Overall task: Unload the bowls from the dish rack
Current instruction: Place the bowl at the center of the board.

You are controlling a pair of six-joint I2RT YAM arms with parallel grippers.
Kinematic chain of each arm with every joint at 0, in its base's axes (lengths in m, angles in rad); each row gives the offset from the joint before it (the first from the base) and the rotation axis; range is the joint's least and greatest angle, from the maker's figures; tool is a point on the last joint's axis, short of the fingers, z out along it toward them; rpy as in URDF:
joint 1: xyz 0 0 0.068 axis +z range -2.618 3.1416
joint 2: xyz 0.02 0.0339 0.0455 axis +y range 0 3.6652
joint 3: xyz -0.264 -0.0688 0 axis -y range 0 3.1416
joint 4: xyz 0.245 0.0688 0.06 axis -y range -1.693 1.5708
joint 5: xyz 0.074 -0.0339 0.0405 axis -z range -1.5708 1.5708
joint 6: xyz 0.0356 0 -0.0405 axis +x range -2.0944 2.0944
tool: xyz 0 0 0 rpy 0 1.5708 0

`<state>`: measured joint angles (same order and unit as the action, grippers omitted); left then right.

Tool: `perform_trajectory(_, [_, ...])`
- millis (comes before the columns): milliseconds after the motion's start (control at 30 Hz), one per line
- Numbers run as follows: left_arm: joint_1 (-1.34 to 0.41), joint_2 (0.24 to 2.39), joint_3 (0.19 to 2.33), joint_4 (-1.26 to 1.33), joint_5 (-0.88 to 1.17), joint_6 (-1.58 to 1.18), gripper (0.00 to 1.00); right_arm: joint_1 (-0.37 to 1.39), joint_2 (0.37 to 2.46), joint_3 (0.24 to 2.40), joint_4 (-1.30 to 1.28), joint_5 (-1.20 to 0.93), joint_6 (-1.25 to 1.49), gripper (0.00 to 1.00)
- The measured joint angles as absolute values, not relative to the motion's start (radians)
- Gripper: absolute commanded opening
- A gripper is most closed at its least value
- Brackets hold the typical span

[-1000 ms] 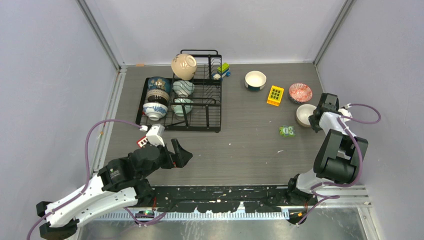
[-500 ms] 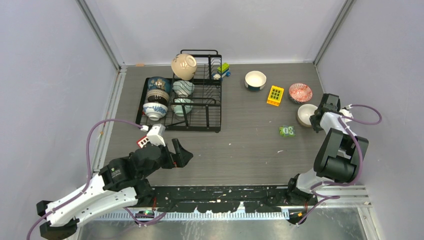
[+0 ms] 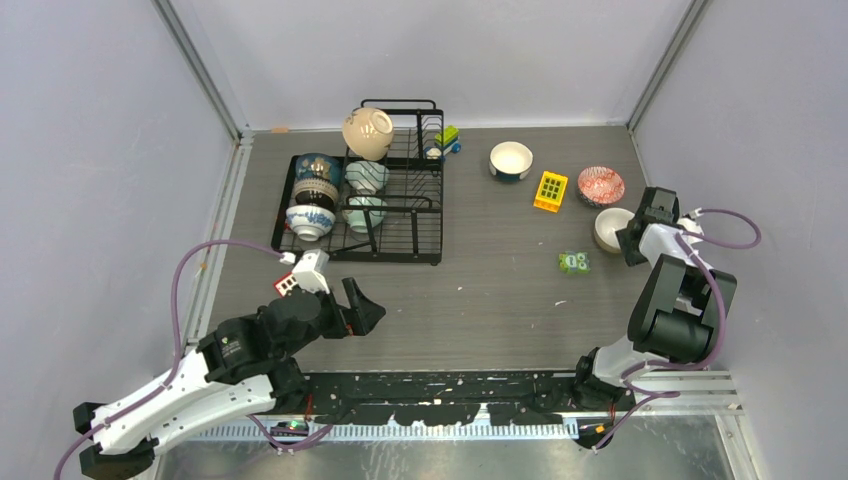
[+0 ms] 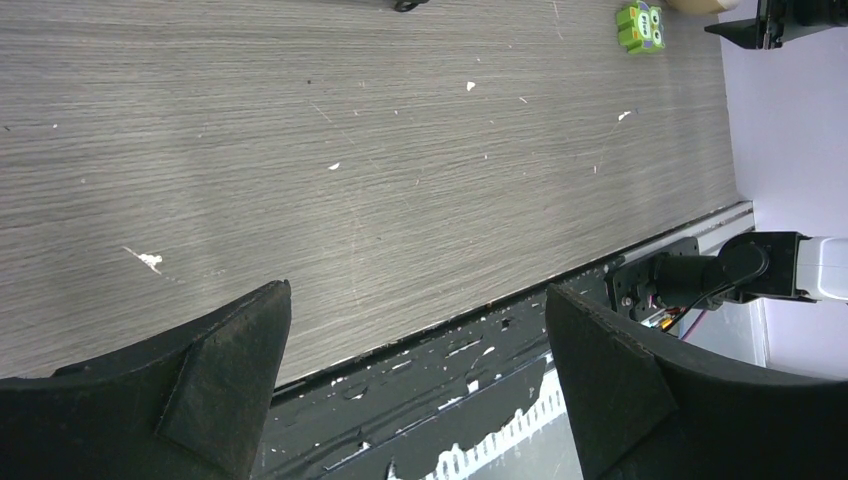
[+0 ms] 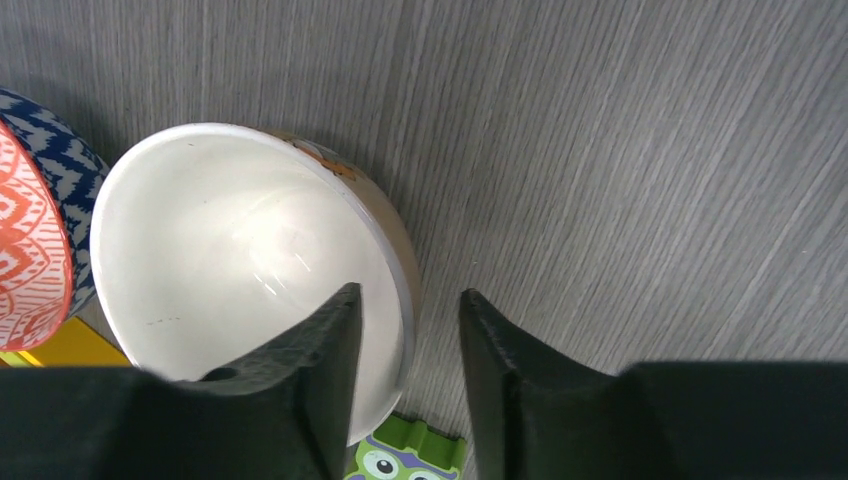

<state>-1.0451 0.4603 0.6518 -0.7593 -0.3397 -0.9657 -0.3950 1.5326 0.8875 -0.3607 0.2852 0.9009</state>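
The black wire dish rack (image 3: 400,250) stands at the back left and holds several bowls: a cream one (image 3: 367,133) on the raised back, two blue-and-white ones (image 3: 317,180), a teal one (image 3: 366,176) and a pale green one (image 3: 363,212). On the table to the right sit a white bowl (image 3: 511,160), a red-patterned bowl (image 3: 600,185) and a cream bowl with a brown outside (image 3: 606,228). My right gripper (image 3: 628,240) straddles that bowl's rim (image 5: 400,250), open, one finger inside and one outside with gaps showing. My left gripper (image 3: 365,305) hangs wide open over the near table edge (image 4: 417,300).
A yellow block (image 3: 550,190) lies between the white and red-patterned bowls. A green toy block (image 3: 574,262) sits just left of the cream bowl, close under my right fingers (image 5: 410,455). A small toy (image 3: 446,138) rests at the rack's back right corner.
My right gripper's jaws have spread apart from shut on the cream bowl's rim, letting it go on the table. The left arm has stayed still.
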Motion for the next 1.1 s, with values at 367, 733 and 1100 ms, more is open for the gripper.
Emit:
perform_trajectory(367, [-1.045, 0.489, 0.653, -0.761, -0.34, -0.953, 1.0, -0.395, 1.506, 1.027, -0.521, 0.282, 0.928, 0.85])
perform_trajectory(733, [-1.045, 0.581, 0.794, -0.806, -0.405, -0.833, 1.0, -0.155, 1.348, 1.404, -0.601, 0.321, 0.912, 0.85])
perform_trajectory(1100, [-1.045, 0.727, 1.025, -0.824, -0.573, -0.614, 1.0, 0.44, 1.174, 1.565, -0.621, 0.379, 0.715, 0.88])
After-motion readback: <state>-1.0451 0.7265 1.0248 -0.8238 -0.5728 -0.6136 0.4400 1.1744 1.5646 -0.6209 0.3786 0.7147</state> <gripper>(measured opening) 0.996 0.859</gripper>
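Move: The right hand's half-open fingers straddle the near right rim of the beige bowl just set down, its middle about 3 cm ahead, 5 cm left and 2 cm below. The other beige bowl, on the rack's top tier, lies roughly 64 cm left of this hand, 17 cm ahead and 20 cm higher. The red bowl is 14 cm ahead, 6 cm left; the yellow block 13 cm ahead, 20 cm left, both slightly below. From the left hand, the racked beige bowl is about 36 cm straight ahead, 6 cm higher. Already loosening on the rim of the placed bowl, the right fingers spread wide and come free, then the hand climbs fast by some 37 cm, first drifting forward, then sweeping about 27 cm left towards the rack as it draws back again. Its fingers tip up and swing counter-clockwise. The left hand, still open, rises about 9 cm and edges forward towards the rack, its fingers tipping up a little. ##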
